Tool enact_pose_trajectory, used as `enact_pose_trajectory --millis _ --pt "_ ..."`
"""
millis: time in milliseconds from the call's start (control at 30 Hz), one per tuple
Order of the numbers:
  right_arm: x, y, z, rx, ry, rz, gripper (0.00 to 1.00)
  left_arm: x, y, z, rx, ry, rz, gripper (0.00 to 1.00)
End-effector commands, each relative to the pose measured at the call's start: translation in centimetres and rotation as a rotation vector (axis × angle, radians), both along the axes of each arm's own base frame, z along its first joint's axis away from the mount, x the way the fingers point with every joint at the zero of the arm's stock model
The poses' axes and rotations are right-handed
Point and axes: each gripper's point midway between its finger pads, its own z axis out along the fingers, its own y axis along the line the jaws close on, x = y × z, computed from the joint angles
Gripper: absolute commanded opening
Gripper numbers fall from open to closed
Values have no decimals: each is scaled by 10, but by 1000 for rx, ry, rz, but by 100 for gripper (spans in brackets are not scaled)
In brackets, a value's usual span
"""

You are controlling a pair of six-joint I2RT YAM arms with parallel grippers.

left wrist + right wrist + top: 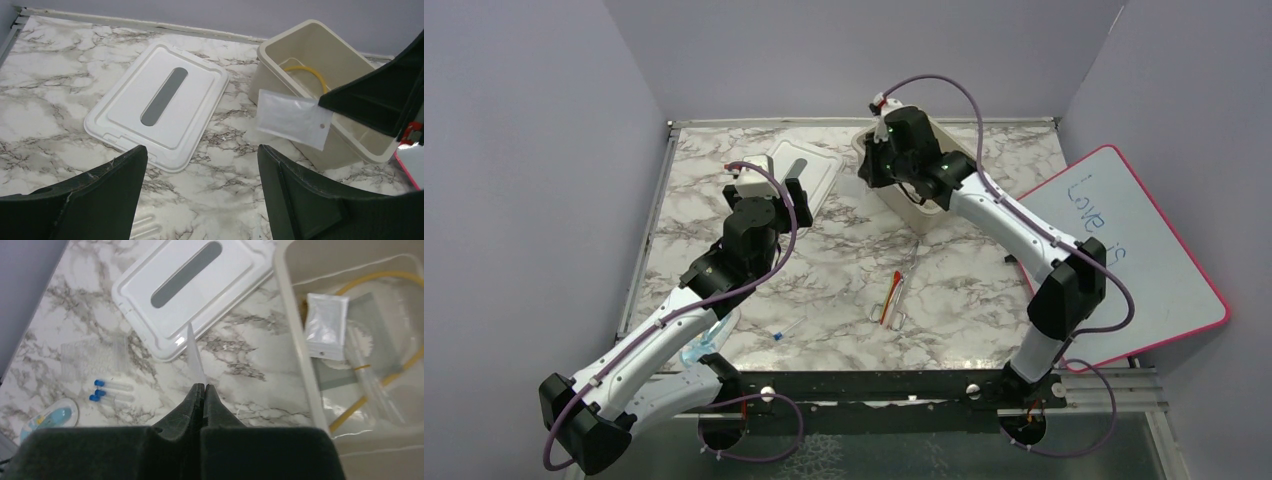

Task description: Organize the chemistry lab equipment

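My right gripper [201, 386] is shut on a clear plastic packet [292, 117], which hangs at the near rim of the beige bin [372, 152]. From the right wrist the packet [196, 356] shows edge-on. Inside the bin [295, 335] lie another packet [326, 325] and yellow tubing [400, 365]. My left gripper [201, 150] stands open over bare table beside the white lid [157, 95], nothing between its fingers. A red-tipped dropper [890, 300] lies mid-table. Blue-capped tubes [107, 390] rest on the table left of the lid.
The pink-edged whiteboard [1124, 250] leans over the table's right edge. A clear ridged tray [92, 355] and a pale blue item [52, 417] lie near the left arm. A small blue-tipped piece [776, 335] sits near the front edge. Walls close in left, back and right.
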Motion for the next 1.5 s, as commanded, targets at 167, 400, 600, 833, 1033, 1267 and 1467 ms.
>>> enact_pose_trajectory --millis 167,400,600,833,1033,1267,1467 --pt "54 -118 71 21 -172 -334 1 0 -1 8 -11 -19 -17 83" --pt "68 -181 55 83 -135 -461 1 2 -4 6 -8 -11 -26 83" --pt "87 -166 12 152 -29 -377 0 3 -6 2 -4 -2 -29 83" --pt "104 -137 -32 213 87 -302 1 3 -5 1 4 0 -26 83" --pt "100 -136 -69 193 162 -306 1 4 -5 0 12 2 -24 83" --pt "79 -158 -69 123 157 -368 38 5 -7 -2 17 8 -35 84" --pt "57 -167 -31 128 96 -370 45 5 -23 -4 10 15 -116 91"
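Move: The small zip bag is already pinched in the right fingers. The beige crate it is bound for has its middle about 16 cm right and 11 cm ahead of that hand, some 16 cm below. Inside it, a foil packet lies roughly 12 cm ahead and 8 cm right of the hand, 21 cm down; the white lid lies 12 cm ahead and 18 cm left, 22 cm down. From the left hand, the crate is about 30 cm right, 19 cm ahead and 20 cm below. The zip bag is carried by the right hand in a quick arc, about 19 cm right and 7 cm forward while rising some 5 cm, the hand turning clockwise about 25 degrees. The hand then sinks about 15 cm over the crate, easing a little forward and back left, opens nearly halfway to let the bag go, and draws back a few centimetres, just starting to rise. ##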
